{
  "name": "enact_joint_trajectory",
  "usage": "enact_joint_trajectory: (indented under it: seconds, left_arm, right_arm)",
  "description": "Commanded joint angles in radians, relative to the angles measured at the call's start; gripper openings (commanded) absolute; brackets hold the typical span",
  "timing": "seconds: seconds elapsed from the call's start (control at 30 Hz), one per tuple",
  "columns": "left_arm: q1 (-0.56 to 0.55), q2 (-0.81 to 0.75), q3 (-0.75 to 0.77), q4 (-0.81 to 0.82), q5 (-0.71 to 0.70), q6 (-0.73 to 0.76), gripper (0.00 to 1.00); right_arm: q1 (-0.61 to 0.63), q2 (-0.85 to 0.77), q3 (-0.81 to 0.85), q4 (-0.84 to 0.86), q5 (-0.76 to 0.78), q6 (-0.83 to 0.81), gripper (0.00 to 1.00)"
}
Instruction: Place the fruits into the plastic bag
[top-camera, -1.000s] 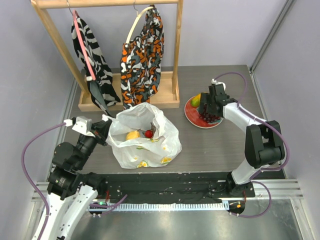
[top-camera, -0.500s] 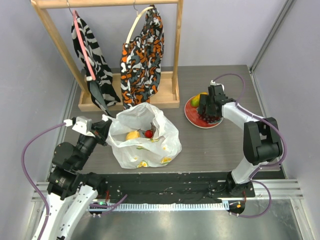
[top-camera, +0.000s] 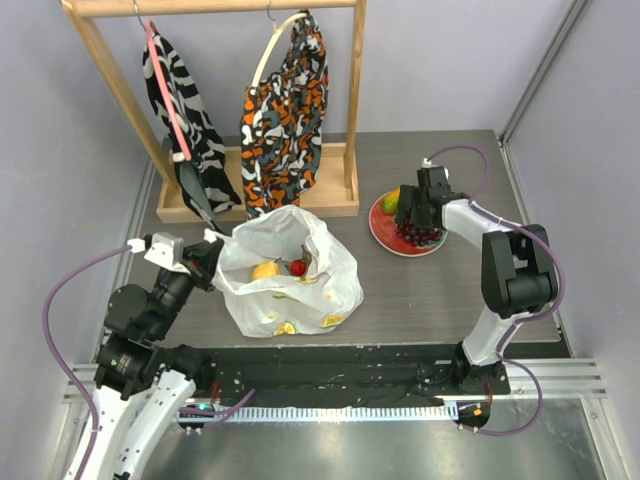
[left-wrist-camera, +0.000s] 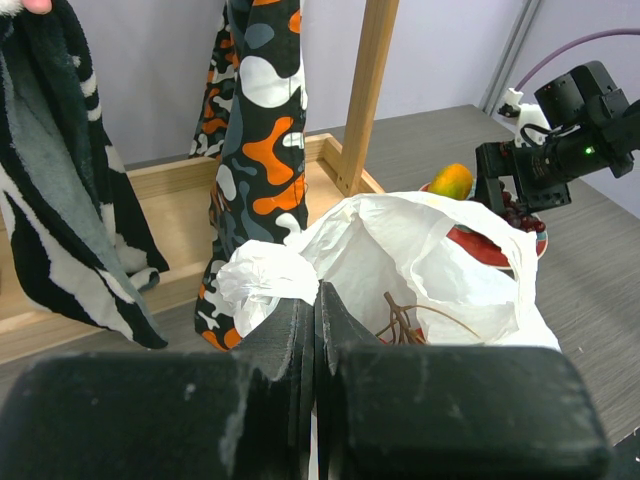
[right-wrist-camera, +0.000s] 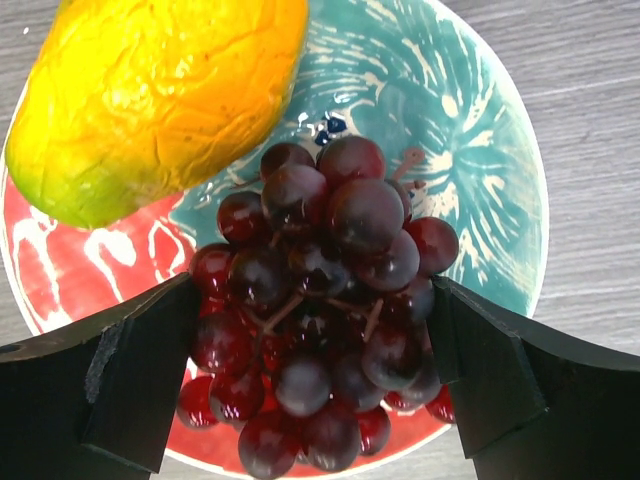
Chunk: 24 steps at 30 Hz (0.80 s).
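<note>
The white plastic bag (top-camera: 290, 285) printed with citrus slices stands open in the middle of the table, with a yellow fruit (top-camera: 265, 270) and a round red fruit (top-camera: 298, 267) inside it. My left gripper (top-camera: 214, 247) is shut on the bag's left edge (left-wrist-camera: 265, 280), holding it up. A dark purple grape bunch (right-wrist-camera: 320, 300) and an orange-green mango (right-wrist-camera: 160, 100) lie on a red and teal plate (right-wrist-camera: 470, 150). My right gripper (right-wrist-camera: 315, 330) is open, pointing down over the plate (top-camera: 385, 235), with one finger on each side of the grape bunch.
A wooden rack (top-camera: 86, 28) stands at the back left. A zebra-striped cloth (top-camera: 185, 110) and an orange-black cloth (top-camera: 285, 120) hang from it, close behind the bag. A grey wall edges the table on the right.
My right gripper has shifted slightly over the plate and settled around the grape bunch. The left gripper and the bag have not moved.
</note>
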Motion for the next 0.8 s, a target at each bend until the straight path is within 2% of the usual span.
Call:
enact_joint_trajectory:
  seconds: [0.0, 0.23, 0.6, 0.77]
  left_arm:
    - [0.002, -0.009, 0.010, 0.017, 0.004, 0.002, 0.01]
    - [0.000, -0.009, 0.010, 0.019, 0.004, 0.002, 0.00]
    - [0.000, -0.007, 0.010, 0.019, 0.006, 0.002, 0.00]
    - [0.000, -0.009, 0.010, 0.019, 0.006, 0.002, 0.00]
  right_arm:
    - [-0.012, 0.032, 0.027, -0.012, 0.024, -0.012, 0.99]
    - [-0.013, 0.039, 0.008, -0.028, 0.045, -0.024, 0.93]
    - [-0.012, -0.036, -0.045, -0.037, 0.061, -0.029, 0.62]
    - [-0.012, -0.079, -0.048, -0.043, 0.041, -0.023, 0.54]
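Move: The grapes lie right between the right hand's open fingers, their middle level with the hand and about 2 cm below it. The mango is some 8 cm ahead and 6 cm to the left, and the plate's middle 2 cm ahead and 2 cm left, just beneath. The plastic bag stands roughly 35 cm left and 9 cm back. From the left hand, the grapes are about 20 cm ahead, 50 cm right and 28 cm lower. The grapes are gathered in from both sides as the right hand settles about half a centimetre lower, then closes its fingers from wide open to a little over half. While closing, it eases back and to the right by under 1 cm, rising slightly at the end; the finger pads come in against the bunch. The left hand stays still, keeping its pinch on the bag's rim. ##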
